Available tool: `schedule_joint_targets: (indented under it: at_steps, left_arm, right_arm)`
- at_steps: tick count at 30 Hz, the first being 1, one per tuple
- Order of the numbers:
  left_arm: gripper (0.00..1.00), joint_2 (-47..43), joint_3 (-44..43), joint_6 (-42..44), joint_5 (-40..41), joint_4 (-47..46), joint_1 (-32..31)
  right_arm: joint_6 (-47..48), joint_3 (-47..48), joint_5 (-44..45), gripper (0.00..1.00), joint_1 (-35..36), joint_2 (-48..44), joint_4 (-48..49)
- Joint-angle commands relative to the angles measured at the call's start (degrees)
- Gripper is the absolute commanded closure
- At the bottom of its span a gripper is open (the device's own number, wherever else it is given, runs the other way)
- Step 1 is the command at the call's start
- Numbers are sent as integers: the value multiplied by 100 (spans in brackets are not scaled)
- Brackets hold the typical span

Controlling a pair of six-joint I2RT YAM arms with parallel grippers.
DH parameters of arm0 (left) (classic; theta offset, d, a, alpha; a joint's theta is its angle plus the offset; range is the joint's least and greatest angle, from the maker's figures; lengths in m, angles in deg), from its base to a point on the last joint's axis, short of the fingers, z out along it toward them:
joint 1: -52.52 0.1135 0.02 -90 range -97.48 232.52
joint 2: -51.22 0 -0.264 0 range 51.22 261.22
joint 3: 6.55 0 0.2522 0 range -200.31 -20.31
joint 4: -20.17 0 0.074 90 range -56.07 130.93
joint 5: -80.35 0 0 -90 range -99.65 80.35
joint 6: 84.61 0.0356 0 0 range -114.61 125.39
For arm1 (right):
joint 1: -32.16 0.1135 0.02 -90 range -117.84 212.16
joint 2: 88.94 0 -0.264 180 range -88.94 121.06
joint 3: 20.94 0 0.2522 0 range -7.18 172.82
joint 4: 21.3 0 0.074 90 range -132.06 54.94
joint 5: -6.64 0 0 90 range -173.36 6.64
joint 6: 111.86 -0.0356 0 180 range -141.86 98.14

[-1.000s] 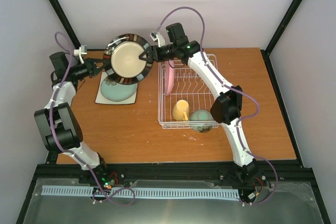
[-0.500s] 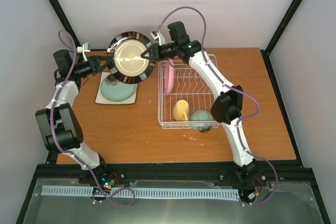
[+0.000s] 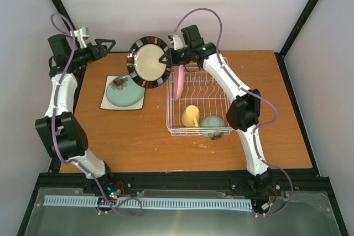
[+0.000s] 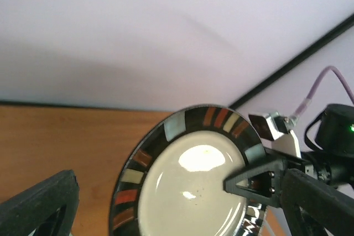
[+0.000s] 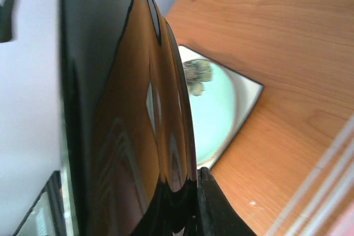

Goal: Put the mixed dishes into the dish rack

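The dark brown round plate [image 3: 149, 62], cream in the middle with a striped rim, hangs on edge above the table's back, just left of the dish rack [image 3: 218, 132]. My right gripper [image 3: 168, 58] is shut on its right rim; the right wrist view shows the plate's glossy underside [image 5: 127, 109] against one finger [image 5: 217, 211]. My left gripper [image 3: 103, 46] stands open to the left, apart from the plate [image 4: 188, 186]. In the rack stand a pink plate [image 3: 178, 84], a yellow mug [image 3: 191, 116] and a pale green bowl [image 3: 212, 125]. A teal flower-marked plate [image 3: 124, 93] lies on the cream square plate [image 3: 106, 105].
Black frame posts [image 3: 63, 15] rise at the back corners, the left one close to the left arm. The white wall [image 3: 232, 4] is right behind the held plate. Rack wires [image 5: 332, 169] show at the right wrist view's lower right.
My left gripper let go of the brown plate, opened wide and drew back to the left. The right gripper shut on the rim and carried the plate right, toward the rack.
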Motion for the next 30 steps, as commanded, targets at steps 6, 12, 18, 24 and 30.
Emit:
schedule_joint_targets:
  at_steps: [6, 12, 18, 24, 30]
  left_arm:
    - [0, -914, -327, 442, 1876, -916, 32]
    - [0, -959, -581, 888, 2647, -575, 29]
    - [0, -965, -529, 1161, 3224, -218, 25]
    - [0, -972, -522, 1321, 3645, 267, 21]
    - [0, -1102, -256, 1435, 4082, 606, 22]
  right_arm:
    - [150, 176, 1032, 97, -258, -1041, 546]
    - [247, 235, 2582, 97, -493, -1534, 37]
    - [191, -1465, 4564, 97, -606, -2991, -121]
    - [-401, -2158, 5740, 97, -602, -3478, -1398]
    - [-1047, -2468, 5722, 97, -485, -3358, -2165]
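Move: The right hand, already holding the dark-rimmed plate, is bound for the rack's free slots, about 18 cm to its right, 3 cm back and 20 cm below. The pink plate standing in the rack is some 6 cm right, 5 cm back and 15 cm down. The yellow mug sits about 11 cm right and 19 cm back, the green bowl about 21 cm right and 23 cm back, both some 22 cm below. From the left hand the slots lie about 45 cm right, 3 cm back, 28 cm down. Sweeping some 26 cm to the right, after easing forward a little, the right hand carries the plate past the pink one to above the rack's right part, climbing about 10 cm, then drawing back and starting to sink. Its wrist swings clockwise roughly 50 degrees with the rim kept pinched. The empty left hand, still wide open, lifts and backs off left, then dips. ##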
